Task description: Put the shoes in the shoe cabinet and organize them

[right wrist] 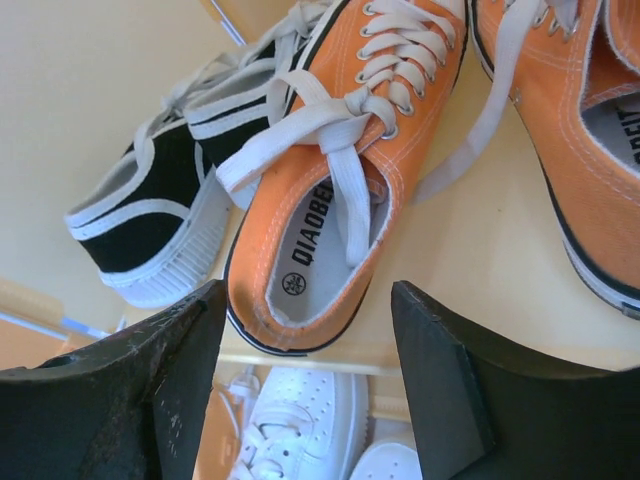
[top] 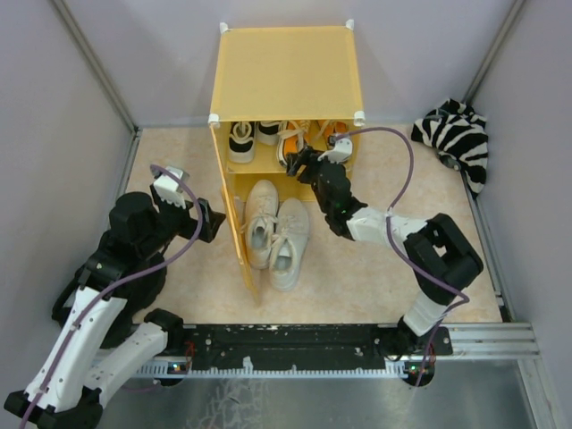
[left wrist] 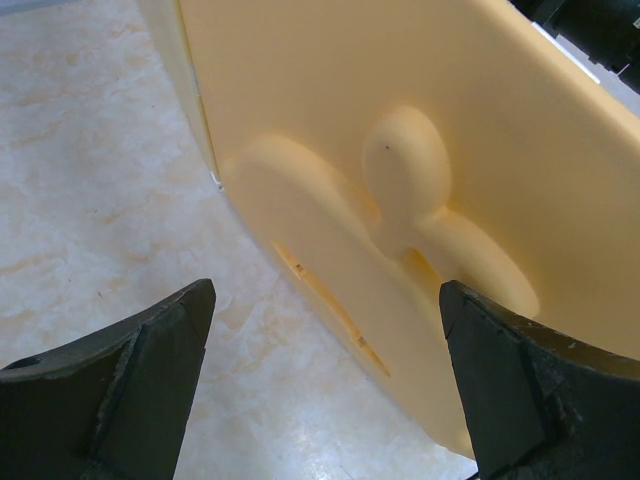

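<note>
The yellow-orange shoe cabinet (top: 286, 71) stands at the back with its door (top: 234, 223) swung open. On its inner shelf (right wrist: 480, 270) lie the black shoes (top: 241, 141) and the orange shoes (top: 293, 138). The off-white shoes (top: 261, 222) lie on the floor, toes in the lower compartment. My right gripper (top: 304, 163) is open and empty at the shelf's front. In the right wrist view the gripper (right wrist: 310, 390) is just in front of an orange shoe's heel (right wrist: 340, 200), beside a black shoe (right wrist: 160, 210). My left gripper (top: 214, 222) is open and empty, facing the door's embossed outer face (left wrist: 400, 200).
A black-and-white zebra-striped fabric bundle (top: 460, 138) lies at the back right corner. Grey walls close in the left, right and back. The black rail (top: 295, 344) with both arm bases runs along the near edge. The beige floor (left wrist: 90, 200) shows left of the door.
</note>
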`<state>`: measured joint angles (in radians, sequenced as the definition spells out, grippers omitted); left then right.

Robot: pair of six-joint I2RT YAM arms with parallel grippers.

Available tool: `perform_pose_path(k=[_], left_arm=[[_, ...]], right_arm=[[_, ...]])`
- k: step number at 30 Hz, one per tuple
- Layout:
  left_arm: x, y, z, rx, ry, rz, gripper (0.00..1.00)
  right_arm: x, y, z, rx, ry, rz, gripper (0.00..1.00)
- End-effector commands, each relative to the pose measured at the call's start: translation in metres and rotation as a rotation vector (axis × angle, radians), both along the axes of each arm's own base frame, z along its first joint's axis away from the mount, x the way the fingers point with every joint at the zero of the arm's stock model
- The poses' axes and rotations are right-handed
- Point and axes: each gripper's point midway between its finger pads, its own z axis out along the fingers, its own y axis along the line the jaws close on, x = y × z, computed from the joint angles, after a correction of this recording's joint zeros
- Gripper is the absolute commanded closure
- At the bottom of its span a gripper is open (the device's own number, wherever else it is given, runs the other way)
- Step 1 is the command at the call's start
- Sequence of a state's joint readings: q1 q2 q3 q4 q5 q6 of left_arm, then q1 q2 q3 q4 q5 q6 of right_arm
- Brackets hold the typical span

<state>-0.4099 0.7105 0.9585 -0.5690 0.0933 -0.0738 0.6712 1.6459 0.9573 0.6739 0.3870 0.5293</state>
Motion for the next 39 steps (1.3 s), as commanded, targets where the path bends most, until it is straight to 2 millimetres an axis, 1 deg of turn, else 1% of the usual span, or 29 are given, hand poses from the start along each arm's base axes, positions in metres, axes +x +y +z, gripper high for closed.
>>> perform_pose_path(k=[1, 8, 10, 15, 18, 22, 24, 26, 29, 31, 33, 36, 39], left_arm=[[-0.001, 0.000, -0.001, 0.005, -0.009, -0.004, 0.01], [-0.001, 0.000, -0.001, 0.005, -0.008, -0.004, 0.01], [-0.001, 0.001, -0.002, 0.006, -0.007, -0.002, 0.01], [-0.002, 0.002, -0.002, 0.008, -0.008, 0.000, 0.01], [-0.002, 0.004, -0.001, 0.009, -0.009, 0.011, 0.01], [-0.003, 0.006, -0.001, 0.009, -0.014, 0.020, 0.01], [-0.003, 0.006, -0.002, 0.009, -0.011, 0.019, 0.01], [-0.002, 0.005, -0.002, 0.009, -0.011, 0.019, 0.01], [-0.002, 0.004, -0.002, 0.008, -0.011, 0.015, 0.01], [-0.001, 0.003, -0.001, 0.004, -0.011, 0.010, 0.01], [0.000, 0.002, 0.000, 0.002, -0.010, 0.006, 0.01], [0.000, 0.001, 0.000, -0.001, -0.008, 0.004, 0.01], [0.000, 0.000, 0.000, -0.005, -0.008, 0.005, 0.01]], right_arm=[[0.009, 0.001, 0.014, 0.081, -0.067, -0.032, 0.36], [0.016, 0.003, -0.006, 0.054, -0.015, -0.029, 0.39], [0.016, 0.003, -0.009, 0.049, -0.012, -0.030, 0.45], [0.020, -0.002, -0.005, 0.001, -0.038, -0.045, 0.84], [0.023, -0.010, 0.002, -0.074, -0.061, -0.083, 1.00], [0.028, -0.027, 0.016, -0.244, -0.095, -0.148, 1.00], [0.031, -0.037, 0.021, -0.370, -0.102, -0.183, 1.00], [0.033, -0.046, 0.027, -0.460, -0.108, -0.210, 1.00], [0.032, -0.060, 0.036, -0.547, -0.119, -0.263, 1.00], [0.033, -0.064, 0.037, -0.588, -0.121, -0.278, 1.00], [0.033, -0.063, 0.033, -0.615, -0.112, -0.265, 1.00], [0.033, -0.060, 0.020, -0.628, -0.074, -0.246, 1.00], [0.030, -0.066, 0.009, -0.658, -0.022, -0.283, 1.00]])
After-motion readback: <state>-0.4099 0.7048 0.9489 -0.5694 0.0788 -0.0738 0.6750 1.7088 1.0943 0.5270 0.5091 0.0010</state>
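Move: The heel of the left orange shoe, on the cabinet's upper shelf, sits almost between the right fingertips: about 2 cm ahead, 1 cm left and 1 cm lower. The right orange shoe's heel lies some 11 cm to the hand's right and 4 cm ahead; the nearer black shoe's heel is about 7 cm left and 5 cm ahead. From the idle left hand, the left orange heel is roughly 19 cm ahead, 19 cm right and 6 cm lower. Easing about 1 cm forward and left, slightly down, the right hand shuts its open fingers on the back rim of the left orange shoe's heel. Keeping that pinch, it draws the heel some 3 cm right, towards the right orange shoe, and 2 cm farther in, while rolling about 35 degrees so that its left side drops. ##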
